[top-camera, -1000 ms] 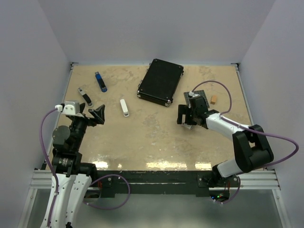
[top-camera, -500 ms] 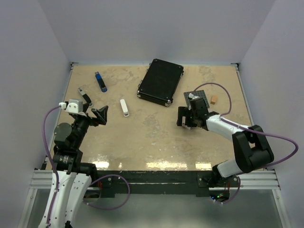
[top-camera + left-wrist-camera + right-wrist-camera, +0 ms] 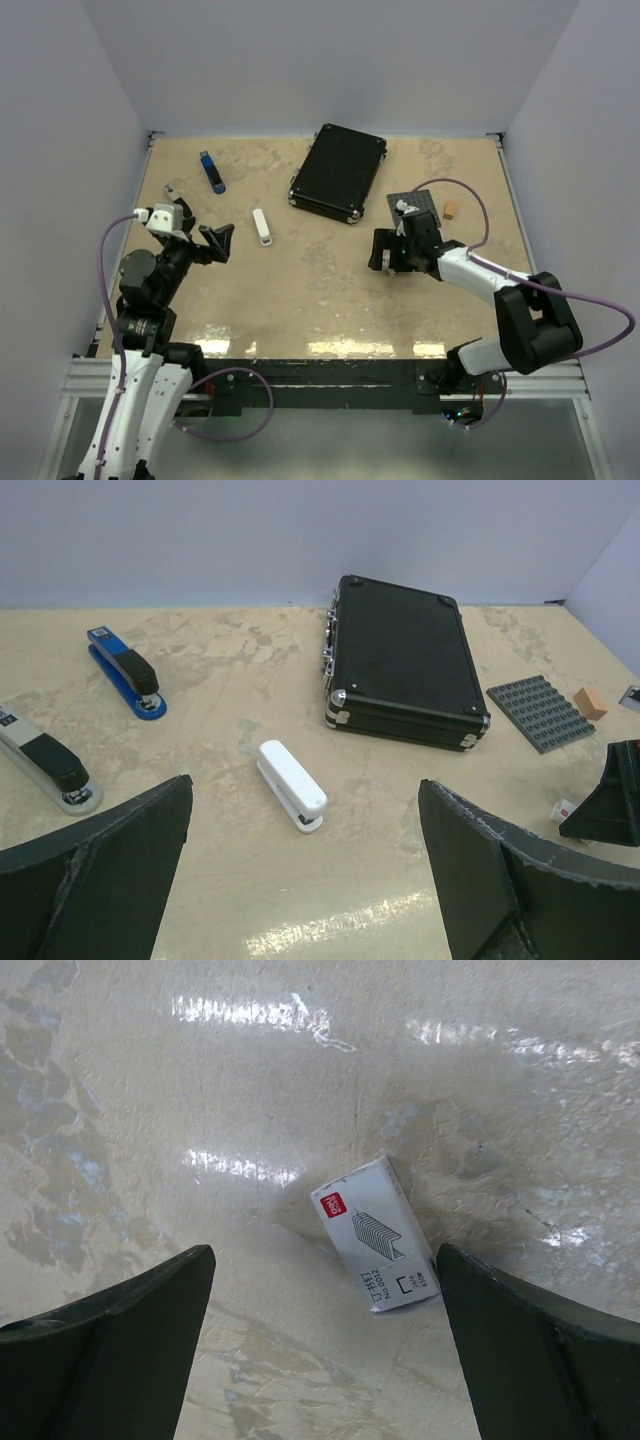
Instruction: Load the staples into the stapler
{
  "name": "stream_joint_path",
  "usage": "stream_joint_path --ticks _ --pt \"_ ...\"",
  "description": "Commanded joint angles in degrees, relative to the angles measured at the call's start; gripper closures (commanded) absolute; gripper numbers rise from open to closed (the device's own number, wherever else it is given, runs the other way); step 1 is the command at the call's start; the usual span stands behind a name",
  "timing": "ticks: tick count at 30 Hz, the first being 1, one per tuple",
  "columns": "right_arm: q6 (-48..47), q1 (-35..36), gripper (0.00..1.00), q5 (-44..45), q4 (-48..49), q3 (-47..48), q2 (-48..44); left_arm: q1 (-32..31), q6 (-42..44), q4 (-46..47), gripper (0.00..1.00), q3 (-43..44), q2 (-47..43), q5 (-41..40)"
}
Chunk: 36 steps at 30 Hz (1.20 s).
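Note:
The staples (image 3: 373, 1232), a small white box with a red mark, lie flat on the table between my right gripper's (image 3: 325, 1256) open fingers, nearer the right finger and apart from both. In the left wrist view the staples (image 3: 563, 808) peek out beside that gripper. In the top view my right gripper (image 3: 390, 258) hangs over the box. A white stapler (image 3: 261, 226) lies left of centre. My left gripper (image 3: 205, 245) stands open and empty short of it, and the white stapler (image 3: 292, 784) shows ahead between its fingers.
A blue stapler (image 3: 211, 172) and a grey-black stapler (image 3: 48, 762) lie at the far left. A black case (image 3: 339, 172) sits at the back centre. A grey studded plate (image 3: 420, 205) and an orange-brown cube (image 3: 451, 210) lie right of it.
My left arm has moved a little right, toward the white stapler. My right gripper has shifted slightly left and nearer over the staples. Both stay open.

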Motion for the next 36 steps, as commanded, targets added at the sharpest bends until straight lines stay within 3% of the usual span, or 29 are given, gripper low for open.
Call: stream_joint_path --ticks 1,36 --pt "0.81 0.67 0.01 -3.20 1.76 -1.10 -1.67 -0.48 1.04 1.11 0.00 1.22 1.09 1.82" --pt "8.63 11.57 0.01 -5.31 9.06 -1.54 0.62 -0.39 0.95 0.41 0.00 1.92 3.64 2.70"
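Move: The staple box lies flat just under the right hand's open fingers, about 2 cm ahead of the hand point, 1 cm to its right and 2 cm below. The small wooden cube is roughly 11 cm to the box's right, level with it. The grey studded mat lies about 14 cm farther out than the box and 5 cm to its right. From the left hand the box is some 42 cm right, 7 cm ahead and 25 cm lower. Leftward, after first easing back a couple of centimetres, the right hand sweeps low over the table, about 7 cm left and 3 cm back in all. Its right finger pushes the near end of the staple box along to the left, fingers staying wide open, while the wrist rolls its left side up and swings counter-clockwise, each by some 10 degrees. ##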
